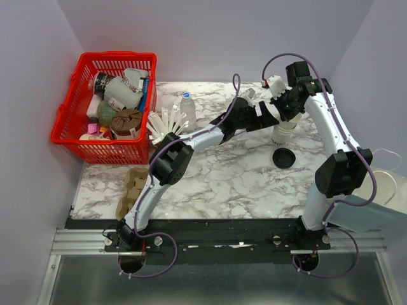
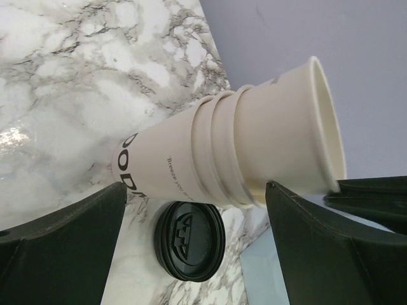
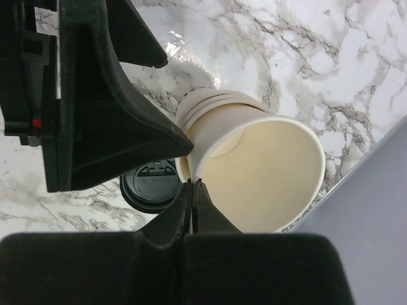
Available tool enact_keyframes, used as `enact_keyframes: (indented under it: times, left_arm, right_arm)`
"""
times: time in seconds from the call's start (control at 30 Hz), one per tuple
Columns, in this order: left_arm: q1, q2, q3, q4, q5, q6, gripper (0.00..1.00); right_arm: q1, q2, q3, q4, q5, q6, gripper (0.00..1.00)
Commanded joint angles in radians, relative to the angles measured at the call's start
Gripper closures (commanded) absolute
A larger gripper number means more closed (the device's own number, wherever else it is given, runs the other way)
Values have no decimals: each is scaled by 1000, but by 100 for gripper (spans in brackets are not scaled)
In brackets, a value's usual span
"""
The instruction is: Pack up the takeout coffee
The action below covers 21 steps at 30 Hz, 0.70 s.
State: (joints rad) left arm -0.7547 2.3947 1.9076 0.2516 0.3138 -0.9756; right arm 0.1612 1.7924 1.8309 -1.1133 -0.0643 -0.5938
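A nested stack of cream paper cups [image 2: 229, 152] stands without a lid at the back right of the marble table [image 1: 216, 171]; it also shows from above [image 1: 284, 132]. My right gripper [image 3: 194, 184] is shut, pinching the rim of the top cup [image 3: 261, 171]. My left gripper [image 2: 194, 210] is wide open beside the stack, its fingertips just short of the cup walls. One of its fingers [image 3: 108, 114] shows next to the cups. A round black lid [image 1: 283, 157] lies flat on the table near the stack, apart from it [image 2: 189, 240].
A red basket [image 1: 67, 130] full of odd items stands at the back left. A clear water bottle [image 1: 186, 105] and a cup of white straws [image 1: 166, 122] are next to it. A brown cardboard cup carrier [image 1: 132, 185] lies front left. A pale box [image 1: 372, 210] sits at the right edge.
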Motion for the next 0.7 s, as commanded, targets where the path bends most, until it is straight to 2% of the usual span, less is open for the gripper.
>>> enact_keyframes:
  times: [0.0,0.17,0.3,0.43,0.67]
  left_arm:
    - [2,17,25,-21,-42,18,1]
    - [9,4,22,-11,-36,25,1]
    - [11,-15,27,57,11,29,1]
    - [11,-35,47,94,41,34,1]
    - [17,-126,42,58,24,69,1]
  right_arm:
    - [12,13,76,35,14,17,99]
    - [12,38,136,35,24,19,100]
    - [12,33,178,7,57,5,99]
    - [12,13,174,-13,101,-9,99]
    - [14,-13,211,-20,147,-12,99]
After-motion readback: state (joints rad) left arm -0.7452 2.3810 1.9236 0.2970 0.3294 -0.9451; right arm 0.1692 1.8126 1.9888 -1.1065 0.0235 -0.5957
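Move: My closed right fingers hold the back-left rim of the top coffee cup, already part-way out of the stack. The lower cups' middle lies roughly 8 cm below those fingers, about 1 cm ahead and 1 cm left; the black lid sits some 7 cm back, 1 cm right and 14 cm down. From my open left hand, the lower cups stand about 4 cm right, 1 cm ahead and 2 cm lower. I keep my right fingers shut on the rim and draw the top cup up about 5 cm and forward nearly 3 cm, away from the lower cups, tipping my fingers outward by some 10 degrees. My left hand stays wide open beside the lower cups, easing down slightly and forward, then rising about 3 cm. ##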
